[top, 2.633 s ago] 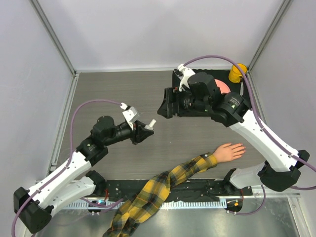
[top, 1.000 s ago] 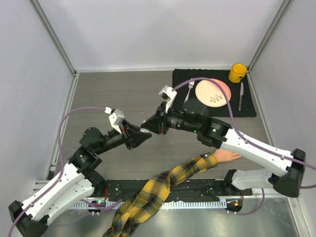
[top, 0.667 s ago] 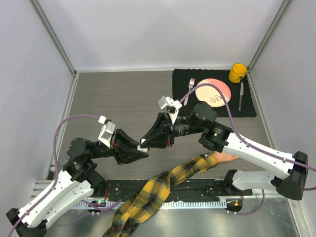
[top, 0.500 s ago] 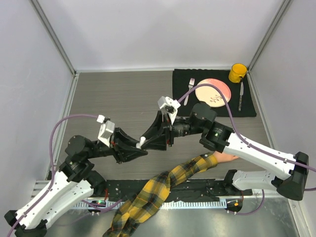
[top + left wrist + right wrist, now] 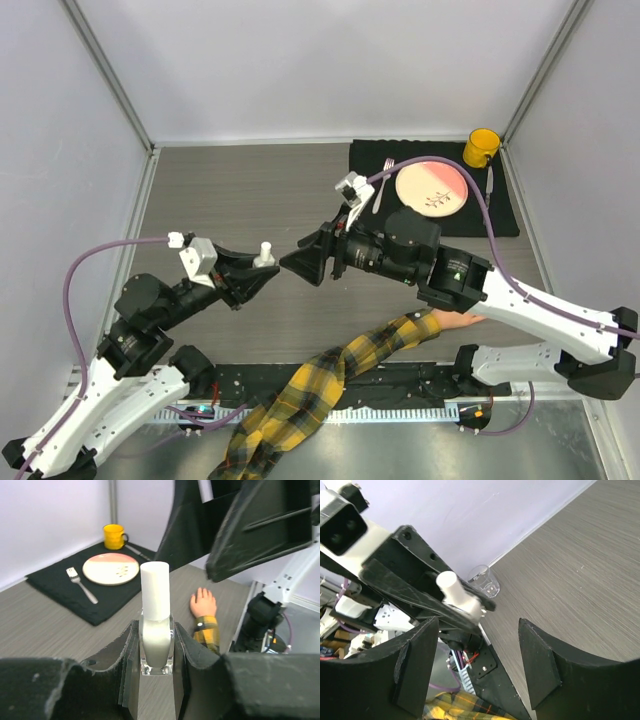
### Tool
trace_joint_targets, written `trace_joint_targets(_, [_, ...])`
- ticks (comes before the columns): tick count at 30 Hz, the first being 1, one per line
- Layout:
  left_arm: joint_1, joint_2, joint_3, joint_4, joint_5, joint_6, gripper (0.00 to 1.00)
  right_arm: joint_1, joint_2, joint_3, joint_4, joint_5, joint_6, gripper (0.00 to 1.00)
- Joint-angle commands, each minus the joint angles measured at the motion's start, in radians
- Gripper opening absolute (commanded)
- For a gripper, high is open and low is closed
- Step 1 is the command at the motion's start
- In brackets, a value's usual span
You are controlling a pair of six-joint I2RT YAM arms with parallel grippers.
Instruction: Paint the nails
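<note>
My left gripper point(image 5: 262, 266) is shut on a small clear bottle point(image 5: 156, 639) of pale liquid, held upright with its white cap point(image 5: 155, 590) on. My right gripper point(image 5: 301, 259) hangs open just right of the cap and does not touch it. In the right wrist view, the right gripper point(image 5: 477, 666) is empty and the bottle point(image 5: 460, 598) lies ahead of it. The peach mannequin hand point(image 5: 202, 603) lies flat with a yellow-and-black plaid sleeve point(image 5: 380, 345). From above, the hand point(image 5: 463, 320) is mostly under my right arm. The nails are too small to make out.
A black mat point(image 5: 510, 215) at the back right carries a pink plate point(image 5: 432, 186), a fork point(image 5: 387, 172), a knife point(image 5: 489, 192) and a yellow mug point(image 5: 481, 147). The sleeve trails over the near table edge between the arm bases.
My right gripper, which was closed around the bottle's cap, has opened and drawn back to the right. The left arm has lifted the bottle up and to the left.
</note>
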Motion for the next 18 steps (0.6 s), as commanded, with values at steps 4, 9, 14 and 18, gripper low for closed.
trace_joint_targets(4, [-0.002,-0.004,0.01,0.009,-0.164,-0.014,0.0,0.068,0.085,0.127,-0.015,0.261,0.032,0.71])
trace_joint_targets(9, [-0.002,-0.01,0.001,0.016,-0.19,-0.028,0.0,0.109,0.174,0.222,-0.035,0.303,0.003,0.67])
trace_joint_targets(14, [-0.002,-0.006,-0.005,0.012,-0.193,-0.046,0.0,0.16,0.255,0.289,-0.055,0.355,-0.039,0.58])
trace_joint_targets(18, [-0.002,-0.013,-0.01,0.009,-0.19,-0.061,0.0,0.177,0.292,0.337,-0.087,0.409,-0.063,0.4])
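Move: The white cap of the polish bottle stands upright about 6 cm to the right hand's left and 1 cm back, level with its open fingers. The clear bottle body, held in the left fingers, is also about 6 cm left and 1 cm back, but some 3 cm lower. The rubber hand lies on the table roughly 34 cm to the right, neither ahead nor back, and about 36 cm below. From the left hand the cap is directly above, about 3 cm up. Leftward about 6 cm and slightly forward, the right hand slides its open fingers in around the white cap, turning some 10 degrees clockwise and starting to close partway, without a clear squeeze yet. The left hand keeps its grip on the bottle while easing about 3 cm forward and a little left, turning roughly 10 degrees counter-clockwise. ##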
